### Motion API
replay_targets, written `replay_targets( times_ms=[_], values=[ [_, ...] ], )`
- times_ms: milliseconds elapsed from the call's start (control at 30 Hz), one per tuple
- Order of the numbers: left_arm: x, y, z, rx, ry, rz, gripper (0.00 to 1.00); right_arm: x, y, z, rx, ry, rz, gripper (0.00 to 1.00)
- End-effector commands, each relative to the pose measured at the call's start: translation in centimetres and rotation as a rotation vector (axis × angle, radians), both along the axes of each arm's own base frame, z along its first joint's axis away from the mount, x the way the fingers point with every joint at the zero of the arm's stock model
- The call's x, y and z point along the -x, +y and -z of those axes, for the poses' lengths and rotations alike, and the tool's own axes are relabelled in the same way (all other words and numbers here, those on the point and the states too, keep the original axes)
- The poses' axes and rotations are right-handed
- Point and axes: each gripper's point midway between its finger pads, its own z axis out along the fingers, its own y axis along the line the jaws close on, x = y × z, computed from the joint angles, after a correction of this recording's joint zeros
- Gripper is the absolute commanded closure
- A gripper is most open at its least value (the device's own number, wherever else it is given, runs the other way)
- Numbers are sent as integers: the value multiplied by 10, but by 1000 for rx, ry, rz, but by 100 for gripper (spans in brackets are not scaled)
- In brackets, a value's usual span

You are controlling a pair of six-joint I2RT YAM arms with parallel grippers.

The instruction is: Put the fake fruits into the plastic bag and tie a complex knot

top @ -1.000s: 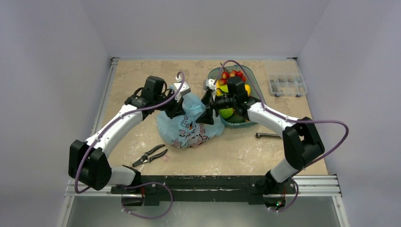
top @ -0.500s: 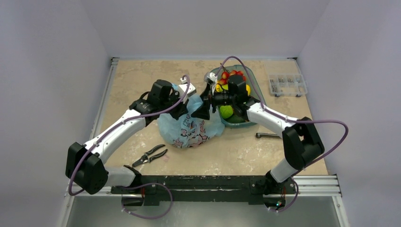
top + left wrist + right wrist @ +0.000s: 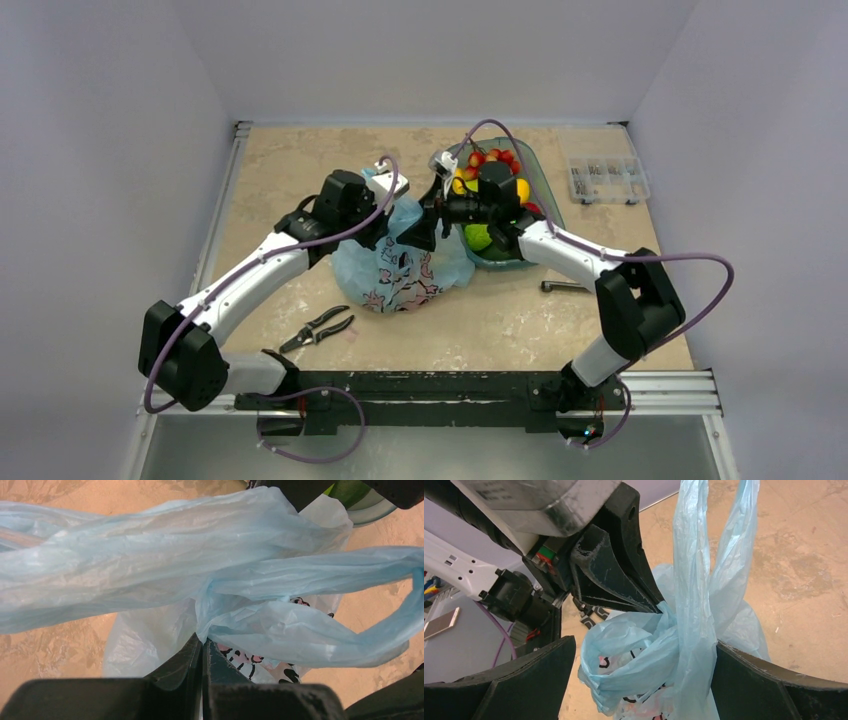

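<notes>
The light-blue printed plastic bag (image 3: 400, 268) sits mid-table, its long handle loops (image 3: 696, 570) drawn upward. My left gripper (image 3: 202, 642) is shut on a fold of the bag's plastic (image 3: 150, 570) just above the body. My right gripper (image 3: 644, 675) is open wide, its fingers (image 3: 524, 680) standing on either side of a twisted bunch of handle plastic (image 3: 674, 645); I cannot tell whether this is a tied knot. The fake fruits (image 3: 492, 172), red, yellow and green, lie in the teal dish (image 3: 541, 178) behind the right wrist. Whatever is inside the bag is hidden.
Black-handled pliers (image 3: 318, 328) lie near the front left of the bag. A metal key (image 3: 566, 287) lies on the table right of the bag. A clear parts box (image 3: 604, 180) sits at the back right. The left gripper's black fingers (image 3: 619, 575) reach in close beside the right jaws.
The left arm has stayed against the bag top. The right gripper has opened fully and shifted left over the bag's handles.
</notes>
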Motion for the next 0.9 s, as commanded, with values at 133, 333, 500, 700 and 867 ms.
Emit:
replay_targets(
  times_ms=[133,333,500,700,867],
  values=[
    [-4,-1,-24,35,-69,-43,100,-3,2,-15,-10,-88,29,6],
    [15,-2,-39,136,-99,70,100,-16,-6,-2,74,-141,87,73],
    [25,3,-57,205,-60,177,91,-13,-8,-7,67,-207,61,100],
    [27,32,-87,249,-87,191,45,-1,-9,-23,6,-276,19,100],
    [18,43,-123,379,-79,215,16,13,-14,-26,-11,-420,-43,100]
  ],
)
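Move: The right hand's open fingers straddle the gathered strand of the plastic bag, which lies about 1 cm ahead, 2 cm to its left and 1 cm below. From the left hand, shut on the bag's neck, that strand is some 6 cm right, 3 cm ahead and 3 cm up. The filled bag body is about 4 cm back, 5 cm left and 17 cm below the right hand; the fruit bin is 20 cm right, 10 cm ahead and 18 cm below it. The right fingers shut on the gathered bag strand and pinch it as that hand dips about 2 cm and eases forward, then comes back up, rolling slightly. Once the right grip is shut, the left fingers open wide and let go of the neck, and the left hand draws away upward some 7 cm and about 5 cm left. ##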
